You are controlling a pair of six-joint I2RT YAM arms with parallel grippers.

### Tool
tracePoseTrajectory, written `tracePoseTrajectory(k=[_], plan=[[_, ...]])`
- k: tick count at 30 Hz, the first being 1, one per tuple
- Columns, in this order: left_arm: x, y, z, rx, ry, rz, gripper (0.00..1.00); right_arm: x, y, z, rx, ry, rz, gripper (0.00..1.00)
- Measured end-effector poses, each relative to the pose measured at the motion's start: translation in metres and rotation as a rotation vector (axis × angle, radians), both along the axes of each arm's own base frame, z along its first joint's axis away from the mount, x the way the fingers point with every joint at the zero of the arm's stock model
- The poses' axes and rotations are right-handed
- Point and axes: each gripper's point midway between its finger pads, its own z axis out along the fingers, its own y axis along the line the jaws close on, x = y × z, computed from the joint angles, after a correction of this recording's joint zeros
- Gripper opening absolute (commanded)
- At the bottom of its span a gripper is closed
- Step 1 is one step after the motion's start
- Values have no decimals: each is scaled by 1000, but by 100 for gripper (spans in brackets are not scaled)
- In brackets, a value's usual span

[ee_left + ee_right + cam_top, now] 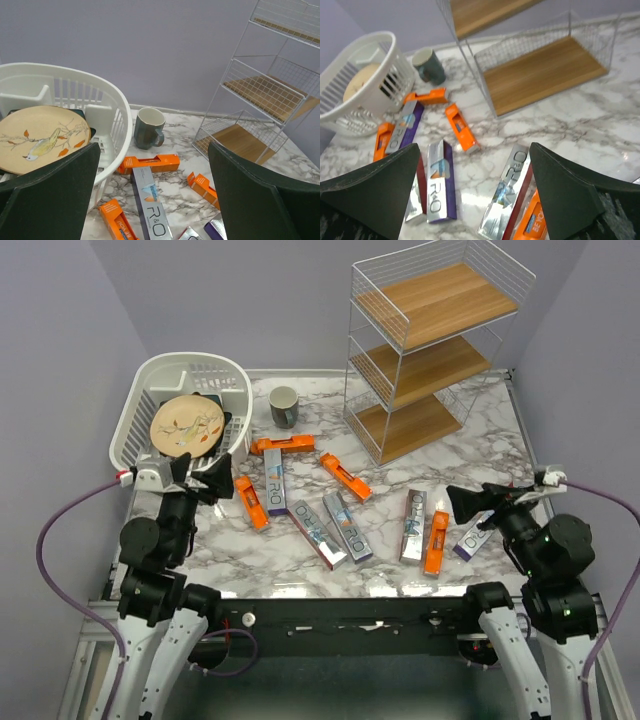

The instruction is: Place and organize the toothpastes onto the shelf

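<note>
Several toothpastes lie scattered flat on the marble table: orange boxes and silver ones. The shelf, a white wire rack with three wooden boards, stands at the back right with bare boards. My left gripper hovers open at the left, beside the basket. In the left wrist view its open jaws frame a silver box and an orange box. My right gripper hovers open at the right; a silver box lies below it.
A white plastic basket holding a painted plate sits at the back left. A grey mug stands between the basket and the shelf. Purple walls close in the table on three sides.
</note>
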Motion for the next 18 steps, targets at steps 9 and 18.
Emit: tracePoseTrajectory(k=[9,18], plan=[[58,-25,2,37,134,-53,99,21,37,-76,23,428,186,100],[86,-26,-42,75,255,-47,99,5,41,-169,116,709,120,100]])
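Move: The red-sided R&O toothpaste lies about 4 cm ahead, 4 cm left and 28 cm below the right hand; an orange box stands level ahead and 1 cm right, and a purple-sided R&O box 4 cm ahead and 19 cm left. For the left hand, the upright R&O box lies some 10 cm ahead, 3 cm right and 32 below, a crosswise orange box 19 cm ahead and 4 right. Right hand drops about 17 cm towards the red-sided box, tipping down 40 degrees; left reaches forward, both open. ##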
